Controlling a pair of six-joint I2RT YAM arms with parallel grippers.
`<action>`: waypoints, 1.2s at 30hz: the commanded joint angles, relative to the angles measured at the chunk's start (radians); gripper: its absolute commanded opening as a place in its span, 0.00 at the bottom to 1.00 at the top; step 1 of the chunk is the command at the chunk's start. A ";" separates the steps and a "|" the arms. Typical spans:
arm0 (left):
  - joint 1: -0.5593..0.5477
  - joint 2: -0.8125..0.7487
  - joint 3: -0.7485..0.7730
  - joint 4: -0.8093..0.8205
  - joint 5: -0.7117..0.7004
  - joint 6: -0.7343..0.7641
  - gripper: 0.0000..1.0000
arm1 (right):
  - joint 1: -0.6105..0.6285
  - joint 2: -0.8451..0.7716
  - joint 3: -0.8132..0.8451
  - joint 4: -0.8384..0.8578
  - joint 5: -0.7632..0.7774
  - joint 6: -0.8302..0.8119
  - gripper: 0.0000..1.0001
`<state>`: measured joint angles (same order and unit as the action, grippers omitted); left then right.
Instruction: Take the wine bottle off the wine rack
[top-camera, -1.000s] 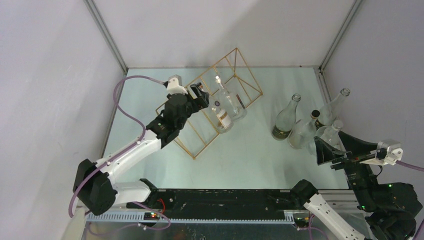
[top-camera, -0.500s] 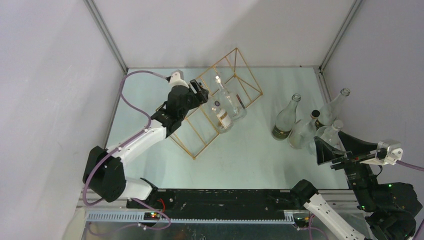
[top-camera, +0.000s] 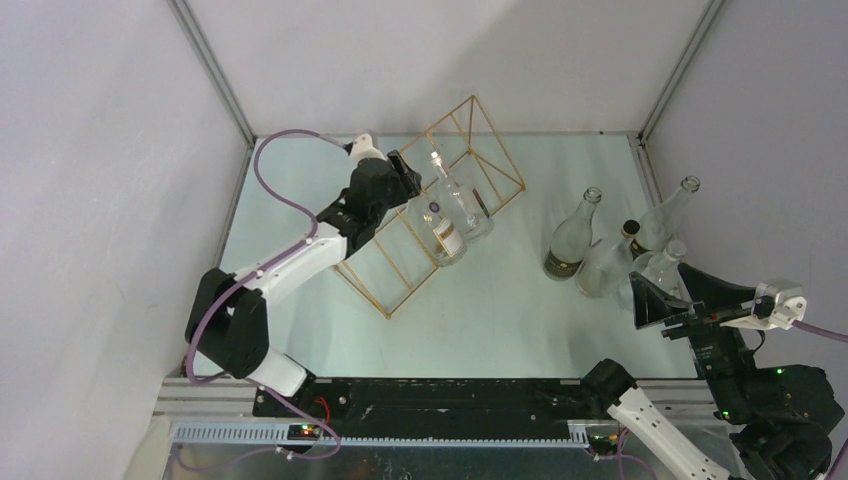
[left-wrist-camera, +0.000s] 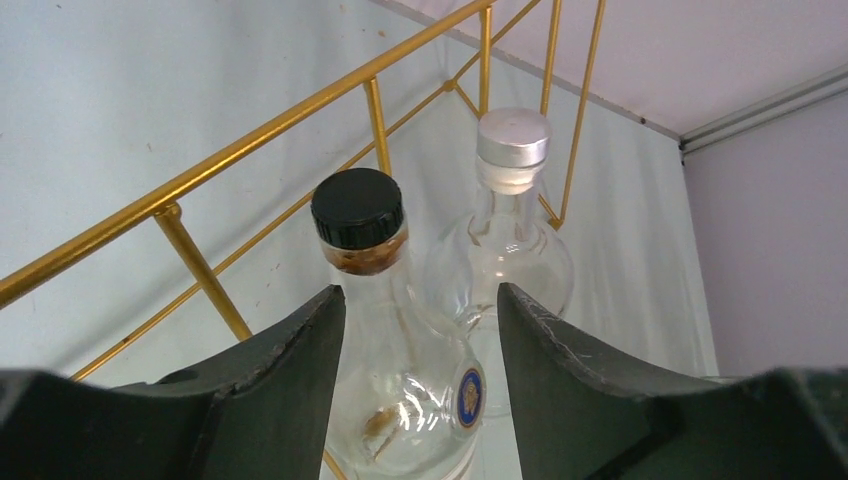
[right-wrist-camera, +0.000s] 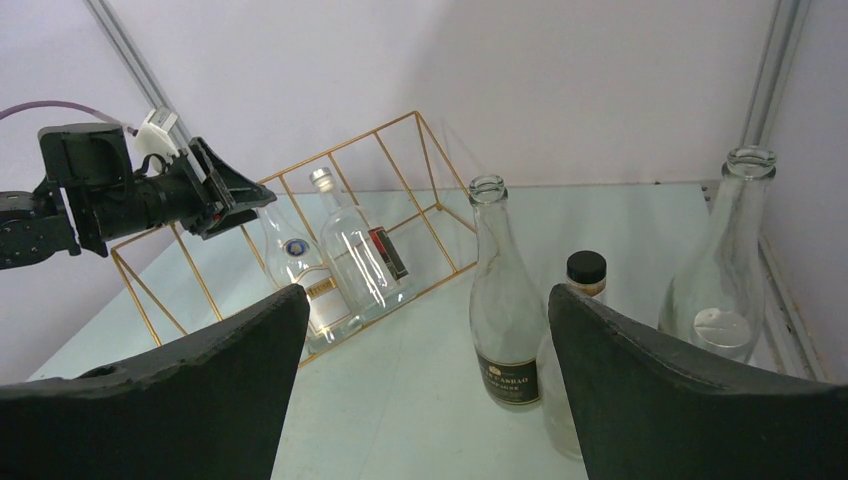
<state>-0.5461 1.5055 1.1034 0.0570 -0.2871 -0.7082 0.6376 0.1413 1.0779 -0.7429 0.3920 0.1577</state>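
Note:
The gold wire wine rack (top-camera: 483, 137) stands at the back middle of the table with two clear bottles lying in it. The wine bottle (left-wrist-camera: 400, 345) with a black cap sits neck-first between the fingers of my left gripper (left-wrist-camera: 420, 330). Its left finger (left-wrist-camera: 290, 385) is at the glass, while the right finger (left-wrist-camera: 565, 385) stands a small gap away, so the jaws are open around the neck. A silver-capped bottle (left-wrist-camera: 510, 215) lies beside it. From above, the left gripper (top-camera: 405, 177) is at the rack's left side. My right gripper (right-wrist-camera: 425, 300) hangs open and empty at the near right.
Several empty bottles stand upright at the right: a labelled clear one (top-camera: 572, 237), a black-capped one (top-camera: 611, 260), a tall one (top-camera: 668, 214) by the right wall and a small one (top-camera: 662, 266) just ahead of the right gripper (top-camera: 668, 292). Walls close in the table on three sides.
My left arm has reached further back and right to the black-capped bottle's neck, and its jaws have narrowed around it. The right arm and the bottles have not moved.

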 joint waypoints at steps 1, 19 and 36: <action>0.009 0.022 0.041 -0.012 -0.042 -0.013 0.61 | 0.001 -0.007 0.000 0.018 0.012 -0.001 0.92; 0.018 0.164 0.119 0.022 -0.061 0.015 0.47 | 0.001 -0.014 0.005 0.027 0.004 -0.002 0.92; 0.011 0.032 -0.004 0.113 -0.102 0.083 0.00 | 0.001 -0.017 0.010 0.007 0.014 -0.003 0.92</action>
<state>-0.5385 1.6386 1.1282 0.1135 -0.3317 -0.7101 0.6376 0.1322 1.0779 -0.7425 0.3931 0.1574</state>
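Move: Just ahead of and below the left hand leans the black-capped wine bottle: its neck is about 3 cm ahead and 4 cm below, level sideways; the bottle's middle is roughly 1 cm back, 4 cm right and 12 cm below. The silver-capped bottle's middle lies some 4 cm ahead, 11 cm right and 12 cm below. The gold rack is centred about 2 cm right and 14 cm below. From the right hand, the neck is roughly 33 cm ahead, 38 cm left and 21 cm below. Sinking about 4 cm while reaching some 3 cm forward, the left hand brings its half-open fingers down around the black-capped bottle's neck, with the wrist tipping down only slightly. As it arrives, the fingers close just under the cap and pinch the neck, then keep their hold. ##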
